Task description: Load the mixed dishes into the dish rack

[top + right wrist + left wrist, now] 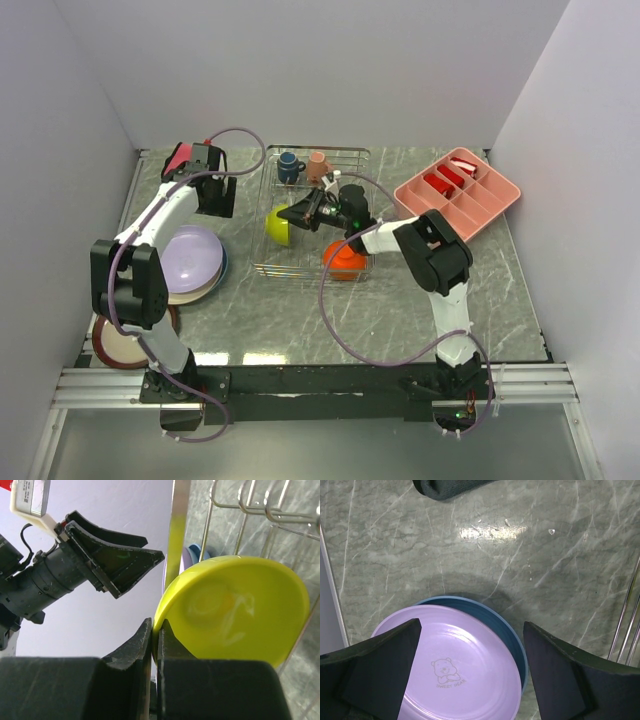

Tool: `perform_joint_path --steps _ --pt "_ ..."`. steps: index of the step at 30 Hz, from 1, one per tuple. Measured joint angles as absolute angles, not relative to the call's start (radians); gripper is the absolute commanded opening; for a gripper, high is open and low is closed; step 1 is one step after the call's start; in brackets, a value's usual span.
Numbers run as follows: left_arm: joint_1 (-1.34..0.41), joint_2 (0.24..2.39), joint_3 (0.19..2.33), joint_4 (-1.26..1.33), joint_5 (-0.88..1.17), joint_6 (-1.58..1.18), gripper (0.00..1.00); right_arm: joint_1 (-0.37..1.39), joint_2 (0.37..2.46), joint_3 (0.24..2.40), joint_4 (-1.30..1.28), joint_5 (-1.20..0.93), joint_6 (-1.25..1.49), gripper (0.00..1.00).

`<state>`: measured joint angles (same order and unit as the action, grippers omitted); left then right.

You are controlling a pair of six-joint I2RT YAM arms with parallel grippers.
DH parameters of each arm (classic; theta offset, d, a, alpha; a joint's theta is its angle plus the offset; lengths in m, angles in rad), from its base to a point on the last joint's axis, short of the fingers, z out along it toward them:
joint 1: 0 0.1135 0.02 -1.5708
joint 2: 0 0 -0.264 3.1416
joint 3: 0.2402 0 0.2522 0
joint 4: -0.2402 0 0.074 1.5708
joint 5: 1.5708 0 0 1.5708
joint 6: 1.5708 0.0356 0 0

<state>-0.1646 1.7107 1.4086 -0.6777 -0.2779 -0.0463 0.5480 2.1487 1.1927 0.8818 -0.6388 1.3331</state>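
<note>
My right gripper is shut on the rim of the yellow-green bowl, which it holds tilted on edge at the left side of the wire dish rack. In the rack stand a dark blue mug and a small pink cup at the back, and an orange bowl at the front right. My left gripper hangs open above the far edge of the lavender plate, which lies on the light-blue plate. A red-rimmed cream plate lies near the left arm's base.
A pink compartment tray stands at the back right. A red cloth lies in the back left corner. The rack's wires run just right of the left gripper. White walls close in the table on three sides.
</note>
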Motion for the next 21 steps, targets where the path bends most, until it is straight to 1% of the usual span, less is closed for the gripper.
perform_joint_path --steps 1,5,7,8,11,15,18,19,20,21 --pt "-0.165 1.711 1.409 -0.678 -0.278 -0.047 0.90 0.546 2.142 1.185 0.876 -0.635 1.330 0.08" --pt "-0.165 1.711 1.409 -0.674 -0.277 -0.048 0.90 0.543 2.106 1.158 0.829 -0.628 1.295 0.19" --pt "-0.165 1.711 1.409 -0.670 -0.273 -0.050 0.90 0.538 2.083 1.153 0.784 -0.629 1.264 0.23" --pt "-0.165 1.711 1.409 -0.668 -0.271 -0.051 0.90 0.534 2.072 1.153 0.760 -0.630 1.251 0.27" --pt "-0.168 1.711 1.409 -0.661 -0.261 -0.062 0.90 0.512 2.029 1.153 0.638 -0.631 1.173 0.32" --pt "-0.176 1.711 1.409 -0.652 -0.250 -0.070 0.90 0.471 1.964 1.166 0.427 -0.616 1.024 0.35" --pt "-0.178 1.710 1.409 -0.644 -0.240 -0.074 0.90 0.450 1.930 1.214 0.262 -0.601 0.905 0.37" --pt "-0.178 1.710 1.409 -0.640 -0.238 -0.075 0.90 0.445 1.917 1.235 0.208 -0.590 0.862 0.38" --pt "-0.178 1.708 1.409 -0.635 -0.233 -0.076 0.90 0.443 1.906 1.250 0.167 -0.581 0.828 0.42" --pt "-0.178 1.706 1.409 -0.631 -0.232 -0.076 0.90 0.441 1.891 1.272 0.108 -0.561 0.783 0.43"
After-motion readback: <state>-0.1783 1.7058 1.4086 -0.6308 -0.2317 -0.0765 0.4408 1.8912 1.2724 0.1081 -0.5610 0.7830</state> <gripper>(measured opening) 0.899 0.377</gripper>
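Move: The rim of the green bowl is already pinched in my right hand inside the rack's left side; the bowl's middle hangs about 5 cm below that hand, 2 cm left and 1 cm nearer me. From that hand the orange bowl sits some 14 cm right and 9 cm back. The blue mug is 12 cm straight ahead, the pink mug 12 cm ahead and 8 cm right. From my left hand the green bowl is roughly 14 cm right and 3 cm back. I ease my right fingers partway open around the green bowl's rim, hardly shifting at first, then swing the right hand about 8 cm to the right, away from the rack's left side, tipping its fingertips down some 25 degrees. The rim is still between the parted fingertips at the end. My empty left hand, still open, drifts roughly 2 cm right and forward. ##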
